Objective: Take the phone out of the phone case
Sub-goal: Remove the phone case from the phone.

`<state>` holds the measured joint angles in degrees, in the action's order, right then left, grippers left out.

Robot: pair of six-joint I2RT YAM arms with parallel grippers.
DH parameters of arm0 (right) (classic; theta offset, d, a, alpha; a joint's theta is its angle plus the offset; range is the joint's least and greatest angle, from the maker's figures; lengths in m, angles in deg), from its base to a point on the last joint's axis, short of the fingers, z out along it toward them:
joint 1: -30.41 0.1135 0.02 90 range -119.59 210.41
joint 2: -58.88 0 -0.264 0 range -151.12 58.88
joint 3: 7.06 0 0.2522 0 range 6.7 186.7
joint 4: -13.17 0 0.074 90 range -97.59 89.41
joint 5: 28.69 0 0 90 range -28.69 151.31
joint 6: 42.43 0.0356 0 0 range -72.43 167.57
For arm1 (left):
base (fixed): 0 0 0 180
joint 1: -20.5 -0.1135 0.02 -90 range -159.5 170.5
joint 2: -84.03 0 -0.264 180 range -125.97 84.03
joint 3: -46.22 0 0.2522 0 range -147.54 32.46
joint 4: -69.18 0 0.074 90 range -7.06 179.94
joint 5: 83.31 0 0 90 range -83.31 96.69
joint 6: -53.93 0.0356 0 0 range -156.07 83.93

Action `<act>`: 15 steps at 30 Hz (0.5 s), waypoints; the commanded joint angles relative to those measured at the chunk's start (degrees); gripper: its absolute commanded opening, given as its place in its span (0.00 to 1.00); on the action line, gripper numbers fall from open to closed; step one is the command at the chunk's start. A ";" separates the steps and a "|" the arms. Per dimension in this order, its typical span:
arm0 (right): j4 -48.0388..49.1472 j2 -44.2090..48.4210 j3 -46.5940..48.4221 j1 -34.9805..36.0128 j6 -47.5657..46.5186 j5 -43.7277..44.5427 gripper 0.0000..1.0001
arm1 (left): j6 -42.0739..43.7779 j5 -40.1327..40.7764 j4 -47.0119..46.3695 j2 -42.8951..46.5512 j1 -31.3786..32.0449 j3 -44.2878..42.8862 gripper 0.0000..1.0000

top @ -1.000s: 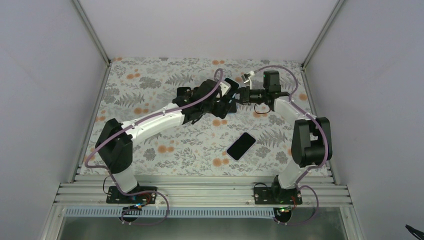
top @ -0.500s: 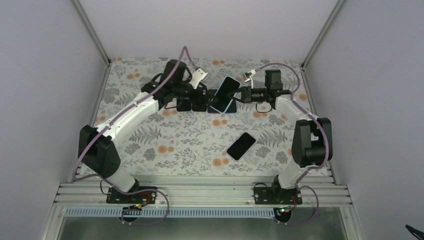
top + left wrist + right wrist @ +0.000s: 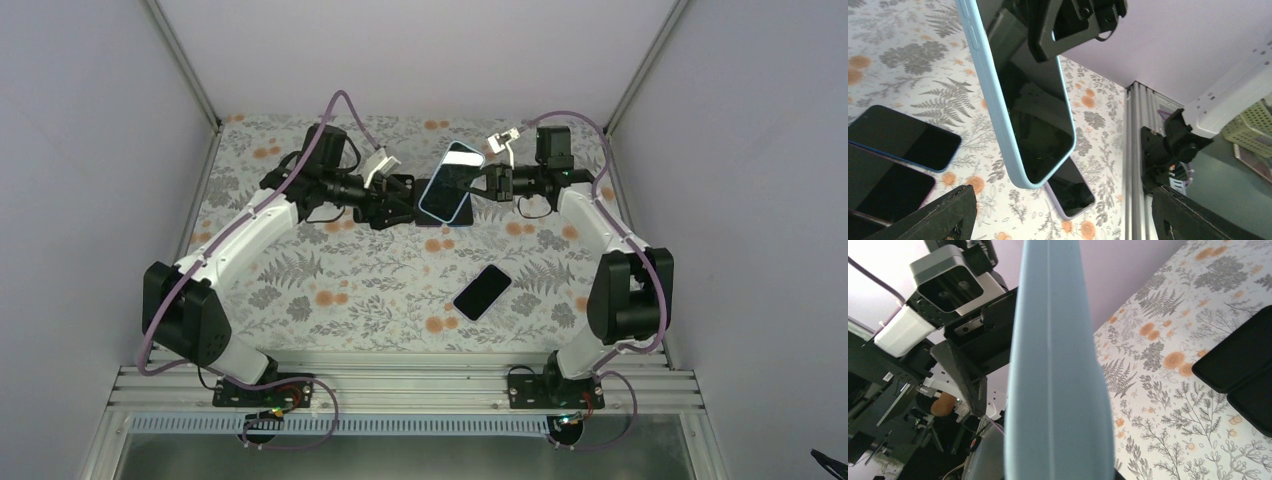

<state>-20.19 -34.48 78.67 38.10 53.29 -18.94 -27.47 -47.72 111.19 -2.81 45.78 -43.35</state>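
A phone [image 3: 450, 180] with a dark screen sits in a light-blue phone case [image 3: 993, 100] and hangs tilted above the back of the table. My right gripper [image 3: 487, 183] is shut on its right end. In the right wrist view the case's edge [image 3: 1055, 380] fills the middle and hides my fingers. My left gripper [image 3: 408, 198] stands open just left of the phone. In the left wrist view its fingertips [image 3: 950, 212] are spread wide, and the phone's lower end hangs ahead of them, untouched.
A dark phone in a lavender case [image 3: 482, 291] lies flat at the table's middle right, also visible as the lavender-cased phone [image 3: 1073, 190]. Two more dark phones [image 3: 903, 137] lie on the floral cloth below the held one. A metal rail [image 3: 1135, 150] edges the table.
My left arm has drawn back to the left, away from the phone, uncovering it. My right gripper has raised the cased phone a little and kept its hold.
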 commanded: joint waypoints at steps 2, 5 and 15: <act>-4.46 2.60 3.45 -0.04 -5.74 -8.10 0.04 | 2.50 -5.75 -0.84 2.04 -0.23 1.67 0.81; -5.47 3.34 3.57 0.26 -6.77 -9.27 0.04 | 1.31 -5.95 -2.56 2.29 -0.23 2.81 0.74; -4.98 5.44 3.09 1.95 -6.69 -8.09 0.04 | -0.99 -4.86 -4.43 1.63 -0.19 3.37 0.56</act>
<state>-25.94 -31.27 80.06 39.12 47.94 -22.90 -28.17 -51.05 109.00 -1.94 45.74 -40.35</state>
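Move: The right hand already holds the phone in its light-blue case by the right edge, its middle some 4 cm to that hand's left and level with it. From the empty left hand, the cased phone's middle lies about 11 cm right and 4 cm ahead, at like height. On the table some 27 cm below the right hand, the blue-edged phone lies about 18 cm straight ahead, the purple-cased phone 8 cm back and 6 cm right. Still gripping the cased phone, the right hand lifts and draws back some 3 cm each; left fingers partly close. ##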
